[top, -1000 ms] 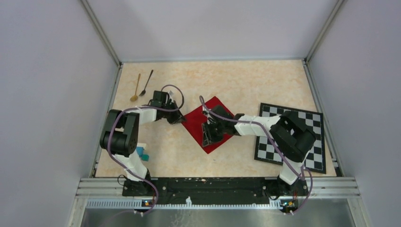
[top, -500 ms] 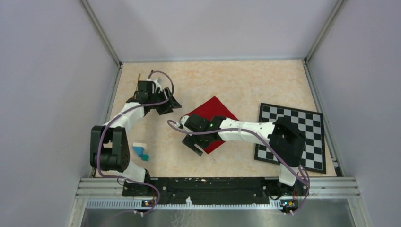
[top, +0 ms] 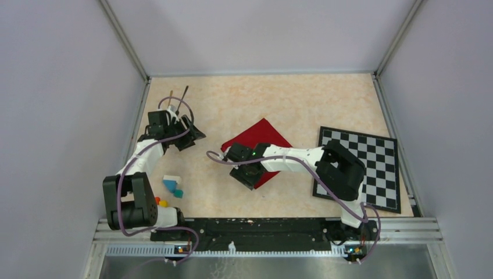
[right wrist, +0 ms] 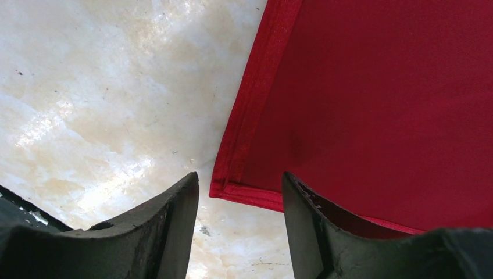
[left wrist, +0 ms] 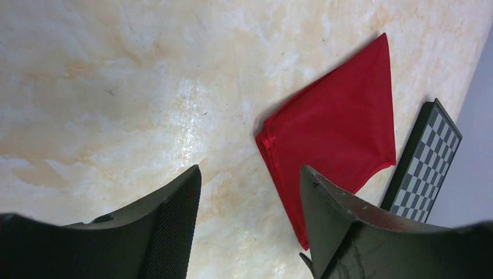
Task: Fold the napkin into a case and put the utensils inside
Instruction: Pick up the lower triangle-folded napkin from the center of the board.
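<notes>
The red napkin [top: 263, 135] lies folded flat in the middle of the table, its left edge doubled [left wrist: 343, 116]. My right gripper [top: 246, 173] hovers open over its near-left corner; in the right wrist view the hemmed corner [right wrist: 244, 186] lies on the table under the gap of the right gripper [right wrist: 240, 177]. My left gripper [top: 190, 135] is open and empty, off to the napkin's left; the left gripper [left wrist: 249, 171] shows table and the napkin's edge between its fingers. Of the utensils only the gold handle end [top: 171, 93] and the black handle end [top: 185, 90] show behind my left wrist.
A black-and-white chequered mat [top: 363, 168] lies at the right, under my right arm's elbow, its edge also in the left wrist view [left wrist: 424, 151]. Small coloured blocks [top: 172, 186] sit near the left arm's base. A metal frame rail borders the table's left edge [top: 136, 131].
Both grippers have opened. My left arm has swung away from the napkin toward the back left. My right gripper has stayed over the napkin's near-left corner.
</notes>
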{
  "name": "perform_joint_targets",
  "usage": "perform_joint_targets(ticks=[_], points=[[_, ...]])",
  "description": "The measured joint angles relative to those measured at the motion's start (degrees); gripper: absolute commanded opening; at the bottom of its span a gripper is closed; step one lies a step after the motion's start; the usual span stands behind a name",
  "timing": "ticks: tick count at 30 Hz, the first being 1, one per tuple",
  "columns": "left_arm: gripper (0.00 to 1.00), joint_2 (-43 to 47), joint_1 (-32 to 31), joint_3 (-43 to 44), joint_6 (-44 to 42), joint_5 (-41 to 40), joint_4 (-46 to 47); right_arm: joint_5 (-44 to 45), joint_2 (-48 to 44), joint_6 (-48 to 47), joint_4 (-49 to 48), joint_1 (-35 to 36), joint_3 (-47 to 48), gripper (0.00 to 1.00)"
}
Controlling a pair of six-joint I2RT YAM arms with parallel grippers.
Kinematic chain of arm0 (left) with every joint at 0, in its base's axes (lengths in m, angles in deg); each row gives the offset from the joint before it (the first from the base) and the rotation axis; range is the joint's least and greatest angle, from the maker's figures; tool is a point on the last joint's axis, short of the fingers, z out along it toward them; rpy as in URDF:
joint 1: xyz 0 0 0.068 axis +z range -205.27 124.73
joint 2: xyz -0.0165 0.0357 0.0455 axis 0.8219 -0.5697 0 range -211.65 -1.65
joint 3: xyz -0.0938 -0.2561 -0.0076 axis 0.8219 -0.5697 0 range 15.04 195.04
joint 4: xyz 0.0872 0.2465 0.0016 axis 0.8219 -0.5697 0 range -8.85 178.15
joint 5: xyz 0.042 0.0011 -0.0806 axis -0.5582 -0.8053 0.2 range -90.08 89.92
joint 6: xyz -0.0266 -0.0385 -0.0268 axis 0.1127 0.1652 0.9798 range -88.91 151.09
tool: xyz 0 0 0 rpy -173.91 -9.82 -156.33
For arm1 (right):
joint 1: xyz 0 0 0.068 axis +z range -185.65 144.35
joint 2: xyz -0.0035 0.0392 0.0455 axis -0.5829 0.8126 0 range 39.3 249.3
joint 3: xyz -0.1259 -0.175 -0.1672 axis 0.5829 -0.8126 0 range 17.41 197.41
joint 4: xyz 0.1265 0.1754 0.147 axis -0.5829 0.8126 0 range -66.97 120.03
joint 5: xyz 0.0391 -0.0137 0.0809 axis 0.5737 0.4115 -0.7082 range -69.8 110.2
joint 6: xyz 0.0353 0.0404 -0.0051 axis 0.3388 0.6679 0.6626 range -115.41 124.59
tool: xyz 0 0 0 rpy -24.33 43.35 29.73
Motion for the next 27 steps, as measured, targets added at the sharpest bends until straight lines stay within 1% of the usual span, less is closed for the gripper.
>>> perform_joint_targets(ticks=[3,8,12,16,21,27], points=[[0.68,0.61,0.0,0.0,0.0,0.48,0.07,-0.04,0.81,0.22,0.83,-0.15,0.61,0.56],[0.69,1.64,0.02,-0.02,0.0,1.25,0.11,-0.31,2.89,1.01,2.69,-0.17,2.21,0.55],[0.69,1.92,0.09,-0.17,0.0,1.36,0.11,-0.33,3.98,1.49,3.8,-0.17,3.52,0.43],[0.69,2.43,0.11,-0.63,0.0,1.49,0.13,0.22,5.14,1.9,4.61,-0.15,4.9,0.26],[0.7,3.67,0.11,-2.45,0.02,2.03,0.28,1.9,5.18,1.9,4.15,-0.15,4.9,0.01],[0.73,4.48,0.11,-5.66,0.55,5.09,1.49,2.89,5.14,1.57,4.09,-0.17,4.87,0.0]])
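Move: The lower corner of the folded napkin lies just under the half-open right fingers, about 2 cm behind, 1 cm to the right and 2 cm below the hand. The napkin's middle is some 9 cm ahead and 3 cm right of this hand; the teal block stands 23 cm left and 2 cm back, the chessboard 34 cm right and 6 cm ahead. From the left hand that corner is roughly 16 cm back, 19 cm right and 10 cm below. The right fingers, half open at first, shut on the napkin's edge by the lower corner and pinch its layers: the hand first sinks about 1 cm onto the cloth, then eases some 1 cm forward as the fingers close fully. The open left hand rises about 1 cm and pauses, then drifts 2–3 cm back and slightly right, towards the napkin, sinking back about 1 cm. ##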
